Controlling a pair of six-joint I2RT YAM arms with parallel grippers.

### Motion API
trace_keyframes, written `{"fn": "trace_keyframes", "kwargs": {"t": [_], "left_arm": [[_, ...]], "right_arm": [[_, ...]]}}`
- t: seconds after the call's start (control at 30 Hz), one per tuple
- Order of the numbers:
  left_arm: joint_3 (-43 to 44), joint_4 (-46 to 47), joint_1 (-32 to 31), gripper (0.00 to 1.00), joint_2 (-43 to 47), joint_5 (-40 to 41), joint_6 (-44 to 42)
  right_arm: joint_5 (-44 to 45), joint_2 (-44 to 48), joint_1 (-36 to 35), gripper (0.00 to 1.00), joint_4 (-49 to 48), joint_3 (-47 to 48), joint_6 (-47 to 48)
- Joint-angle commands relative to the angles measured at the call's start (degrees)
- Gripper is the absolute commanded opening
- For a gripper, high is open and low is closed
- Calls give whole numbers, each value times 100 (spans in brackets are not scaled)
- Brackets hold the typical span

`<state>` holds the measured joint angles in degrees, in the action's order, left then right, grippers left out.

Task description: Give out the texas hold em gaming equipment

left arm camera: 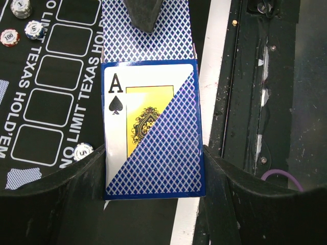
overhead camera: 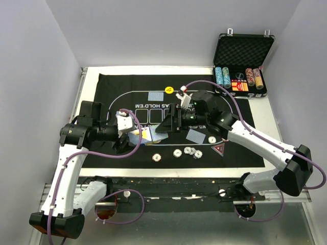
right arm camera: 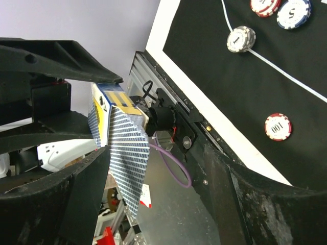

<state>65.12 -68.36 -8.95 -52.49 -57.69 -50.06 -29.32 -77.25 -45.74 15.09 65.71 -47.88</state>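
My left gripper (left arm camera: 153, 176) is shut on a blue playing-card box (left arm camera: 153, 132) with an ace of spades on it, held over the mat's near left part (overhead camera: 136, 137). A blue-backed card (left arm camera: 148, 41) sticks out of the box's top. My right gripper (overhead camera: 164, 127) is open, its fingers on either side of that card (right arm camera: 127, 158) and wide apart. Two blue-backed cards (overhead camera: 154, 96) (overhead camera: 195, 135) lie flat on the black mat (overhead camera: 245, 148). Several striped chips (overhead camera: 177, 152) sit near the mat's front edge, with a dark red triangular marker (overhead camera: 219, 149), and a yellow button (overhead camera: 168, 90) near its back edge.
An open foam-lined case (overhead camera: 242, 48) stands at the back right with rows of chips (overhead camera: 222, 76) inside. Grey walls close in on both sides. A metal rail and purple cables (overhead camera: 127, 153) run along the table's near edge.
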Motion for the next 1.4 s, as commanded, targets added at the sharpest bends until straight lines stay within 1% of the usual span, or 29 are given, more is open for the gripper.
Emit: {"fn": "trace_keyframes", "kwargs": {"t": [0.0,0.03,0.17,0.23,0.3,0.4,0.47,0.63,0.87,1.13,1.37], "left_arm": [[53,130,16,19,54,-242,-4],[53,147,16,19,63,-243,-12],[53,156,16,19,63,-225,5],[62,165,16,19,55,-234,14],[62,182,16,19,28,-234,23],[62,191,16,20,28,-234,32],[71,191,16,19,28,-234,32],[106,191,16,19,37,-234,41],[123,182,16,19,46,-234,75],[132,182,7,20,55,-269,93],[115,191,16,19,81,-295,93]], "right_arm": [[49,-62,-32,78,-191,-190,-134],[49,-53,-41,75,-182,-190,-143],[84,-9,-32,72,-138,-225,-187],[172,87,-32,67,-129,-287,-266],[216,175,-32,62,-112,-322,-327],[286,263,-6,49,-24,-331,-433],[278,325,29,45,2,-357,-468],[278,457,109,43,143,-357,-486],[444,641,197,43,547,-305,-284],[734,668,311,43,1180,99,85],[674,729,478,43,1584,442,200]]}}
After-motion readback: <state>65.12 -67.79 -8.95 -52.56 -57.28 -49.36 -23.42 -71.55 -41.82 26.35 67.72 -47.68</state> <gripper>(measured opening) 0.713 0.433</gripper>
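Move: Just left of the open right fingers, about 2 cm away, 2 cm back and a centimetre lower, is the middle of the cards sticking out of the card box; the box's middle is some 9 cm left and 2 cm back. On the mat, roughly 22 cm below, the red chip is 4 cm left and 5 back, the white chip 6 right and 3 back. From the left hand, which grips the box, the cards lie about 10 cm right, 1 ahead and 3 lower. Closing around the protruding cards, the right hand first stays nearly in place, dipping about 1 cm and coming back up, its gap shrinking to about half. With the top card caught at its fingertips it then draws away from the box, about 4 cm to the right, easing slightly forward and up at the end while turning some 10 degrees clockwise. The left hand keeps its still grip on the box. ##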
